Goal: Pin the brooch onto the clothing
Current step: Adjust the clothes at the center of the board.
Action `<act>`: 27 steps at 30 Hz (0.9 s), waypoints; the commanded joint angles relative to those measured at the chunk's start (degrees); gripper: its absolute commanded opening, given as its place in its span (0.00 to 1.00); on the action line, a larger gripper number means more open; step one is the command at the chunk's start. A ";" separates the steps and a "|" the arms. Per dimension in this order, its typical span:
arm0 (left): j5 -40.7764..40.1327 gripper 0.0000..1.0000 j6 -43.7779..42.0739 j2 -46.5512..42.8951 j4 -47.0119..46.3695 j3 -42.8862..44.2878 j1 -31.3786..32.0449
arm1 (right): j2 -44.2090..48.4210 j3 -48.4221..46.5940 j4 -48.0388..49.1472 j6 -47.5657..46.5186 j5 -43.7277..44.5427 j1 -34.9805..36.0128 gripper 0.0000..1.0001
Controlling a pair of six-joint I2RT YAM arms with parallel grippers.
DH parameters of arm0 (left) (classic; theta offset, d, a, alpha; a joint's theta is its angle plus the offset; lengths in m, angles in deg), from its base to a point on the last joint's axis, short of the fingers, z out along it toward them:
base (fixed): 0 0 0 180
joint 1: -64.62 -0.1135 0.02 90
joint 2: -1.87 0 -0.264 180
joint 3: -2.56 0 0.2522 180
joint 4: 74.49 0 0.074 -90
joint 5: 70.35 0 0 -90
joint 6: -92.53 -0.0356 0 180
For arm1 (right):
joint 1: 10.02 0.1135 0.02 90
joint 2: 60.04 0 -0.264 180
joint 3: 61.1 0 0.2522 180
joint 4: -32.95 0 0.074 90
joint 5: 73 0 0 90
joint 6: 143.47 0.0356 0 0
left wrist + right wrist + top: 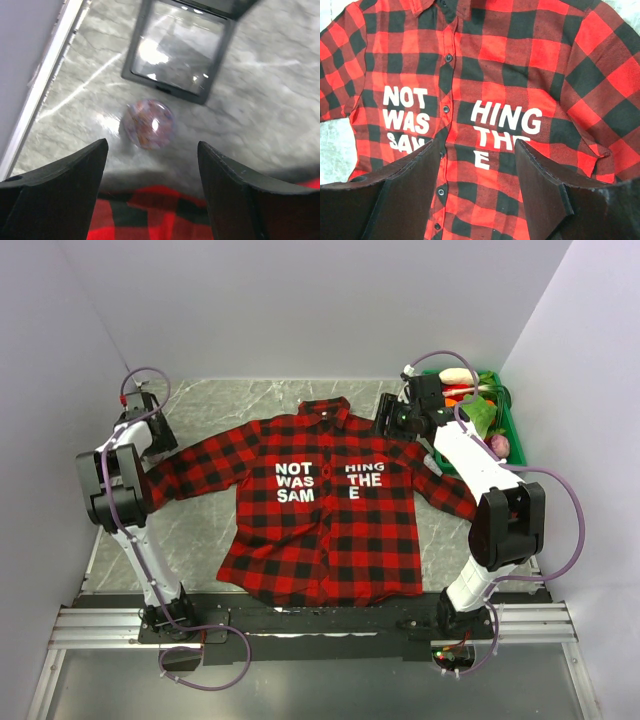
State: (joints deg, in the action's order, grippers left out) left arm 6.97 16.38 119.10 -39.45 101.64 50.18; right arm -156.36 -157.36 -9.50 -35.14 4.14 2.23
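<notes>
The clothing [300, 540], a red-and-black plaid shirt with white letters, lies spread flat on the marble table. In the left wrist view the brooch [148, 123], a small round mauve disc, rests on the marble just beyond a shirt sleeve [150, 210]. My left gripper [152, 150] hovers open just short of it, touching nothing. In the top view the left gripper [143, 402] is at the far left and the brooch is hidden. My right gripper [385, 422] hangs open over the shirt's far shoulder. Its own view looks down on the lettered chest [490, 60] between the right gripper [480, 145] fingers.
A flat black frame with a clear window [180, 45] lies just past the brooch. The white wall base [45, 75] runs along the left. A green basket [517, 425] of toy food stands at the back right, beside the right arm.
</notes>
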 commanded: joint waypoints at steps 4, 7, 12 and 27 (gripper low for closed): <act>-2.26 0.79 -1.36 3.27 1.49 3.45 -0.86 | 2.62 -0.47 0.83 -0.66 1.00 0.49 0.68; -1.64 0.79 -1.37 4.06 1.48 3.89 -1.03 | 2.45 -0.56 0.91 -0.66 0.73 0.40 0.68; -1.73 0.80 -1.89 5.81 1.84 5.64 -1.30 | 2.44 -0.47 0.83 -0.66 0.65 0.40 0.68; -0.58 0.34 -0.49 -0.07 1.14 -0.15 -1.12 | 2.27 -0.21 1.35 -0.48 0.38 0.41 0.68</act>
State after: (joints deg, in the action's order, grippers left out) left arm 5.96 15.29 122.71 -39.98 103.82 49.22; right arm -156.36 -157.36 -9.52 -35.14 4.27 2.23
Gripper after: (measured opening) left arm 0.357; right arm 0.682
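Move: The brooch lies just off my left fingertips, about 2 cm ahead, 1 cm to the left and 2 cm below. Beyond it on the table is the black case's clear panel, some 8 cm ahead of my hand and 2 cm to the left; the shirt's left sleeve lies about 6 cm back and 2 cm to the right. From my right hand the brooch is roughly 52 cm to the left, level with it, and 17 cm lower. With the fingers wide open, I lower my left hand about 2 cm while easing some 1.5 cm to my left, until the tips straddle the brooch. After edging slightly forward there, I close the fingers from wide open to roughly a third, bringing both tips against the brooch. ##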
